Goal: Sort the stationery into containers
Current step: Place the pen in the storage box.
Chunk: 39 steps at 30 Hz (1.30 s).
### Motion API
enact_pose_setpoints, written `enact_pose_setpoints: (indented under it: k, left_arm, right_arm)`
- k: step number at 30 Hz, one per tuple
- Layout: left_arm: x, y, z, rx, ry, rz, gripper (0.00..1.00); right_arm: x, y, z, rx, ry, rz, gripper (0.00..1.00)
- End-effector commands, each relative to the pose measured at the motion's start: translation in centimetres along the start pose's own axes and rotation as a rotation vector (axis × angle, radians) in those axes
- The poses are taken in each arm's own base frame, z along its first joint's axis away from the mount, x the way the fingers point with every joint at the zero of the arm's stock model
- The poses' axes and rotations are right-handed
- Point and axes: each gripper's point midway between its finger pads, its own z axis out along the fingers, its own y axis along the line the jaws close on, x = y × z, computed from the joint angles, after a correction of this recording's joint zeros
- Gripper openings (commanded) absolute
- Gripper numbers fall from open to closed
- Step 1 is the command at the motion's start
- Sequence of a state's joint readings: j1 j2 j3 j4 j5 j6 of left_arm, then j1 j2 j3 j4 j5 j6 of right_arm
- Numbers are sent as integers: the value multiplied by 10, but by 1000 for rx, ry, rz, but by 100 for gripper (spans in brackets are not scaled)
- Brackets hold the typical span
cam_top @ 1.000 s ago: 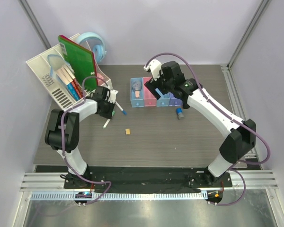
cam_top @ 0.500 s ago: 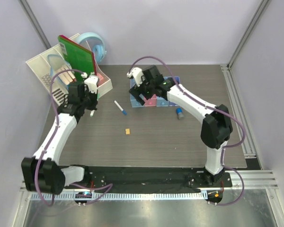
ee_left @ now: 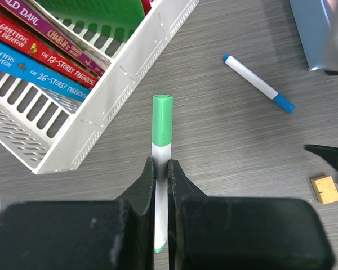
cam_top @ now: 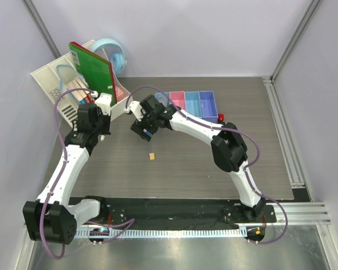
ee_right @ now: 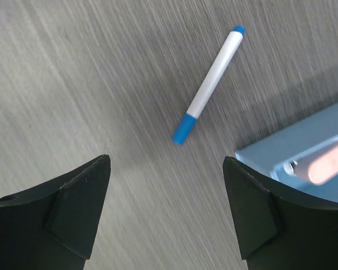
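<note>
My left gripper (ee_left: pixel 161 169) is shut on a thin white pen with a green cap (ee_left: pixel 162 121), held off the table beside the white organizer (ee_left: pixel 129 84). The blue-capped pen (ee_right: pixel 209 84) lies loose on the table, and my right gripper (ee_right: pixel 166 163) hovers open over it with nothing between its fingers. In the top view that gripper (cam_top: pixel 143 125) covers most of the pen. A tiny orange block (cam_top: pixel 151 156) lies nearer the front. The four joined bins (cam_top: pixel 192 102) stand at the back, the light blue one (ee_right: pixel 304 152) nearest the right gripper. A red-and-black cylinder (cam_top: pixel 220 117) stands by the violet-blue bin.
The white slotted organizer (cam_top: pixel 56 90) with books and a big green book (cam_top: pixel 93 64) fills the back left. A pair of light-blue headphones (cam_top: pixel 114 53) sits behind it. The right arm's links stretch across the table's middle right.
The right arm has swung left from the bins to above the blue-capped pen, its jaws narrowing slightly. The left gripper has carried the green-capped pen up and left toward the organizer.
</note>
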<state>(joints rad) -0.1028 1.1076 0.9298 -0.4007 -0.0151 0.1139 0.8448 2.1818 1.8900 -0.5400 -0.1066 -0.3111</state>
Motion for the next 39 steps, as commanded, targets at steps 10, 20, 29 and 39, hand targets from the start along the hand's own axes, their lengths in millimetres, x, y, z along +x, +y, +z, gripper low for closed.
enact_pose_setpoints:
  k: [10,20,29,39]
  left_arm:
    - [-26,10,-28,-36,-104,27,0]
    - [-21,14,-31,-59,-102,43,0]
    - [-29,15,-34,-53,-101,59,0]
    - [-21,18,-19,-68,-79,71,0]
  right_arm:
    - [14,-15,70,31,43,-54,78]
    - [40,2,90,-80,76,-29,55]
    - [80,26,87,-198,145,63,33]
    - [48,4,32,-64,94,28,6]
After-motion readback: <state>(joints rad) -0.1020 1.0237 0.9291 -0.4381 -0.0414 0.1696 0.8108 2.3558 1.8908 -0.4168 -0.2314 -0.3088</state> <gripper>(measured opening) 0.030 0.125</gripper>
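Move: The blue-capped pen lies ahead and to the left of my open right hand: its middle is about 6 cm forward, 4 cm left and 9 cm below, with the blue cap at its near end. The box's end blue compartment is roughly 15 cm ahead of this hand and 4 cm to its right; the yellow block is about 7 cm back, almost level sideways. From my left hand, that pen is some 7 cm forward, 13 cm right and 18 cm below. My right hand drops about 8 cm to the table, easing some 3 cm forward and 2 to 3 cm left to the pen's blue cap, then draws back about 2 cm while its wide-open fingers close and pinch the cap end. My left hand, still gripping the green-capped pen, rises 2 to 3 cm net and eases slightly back. ##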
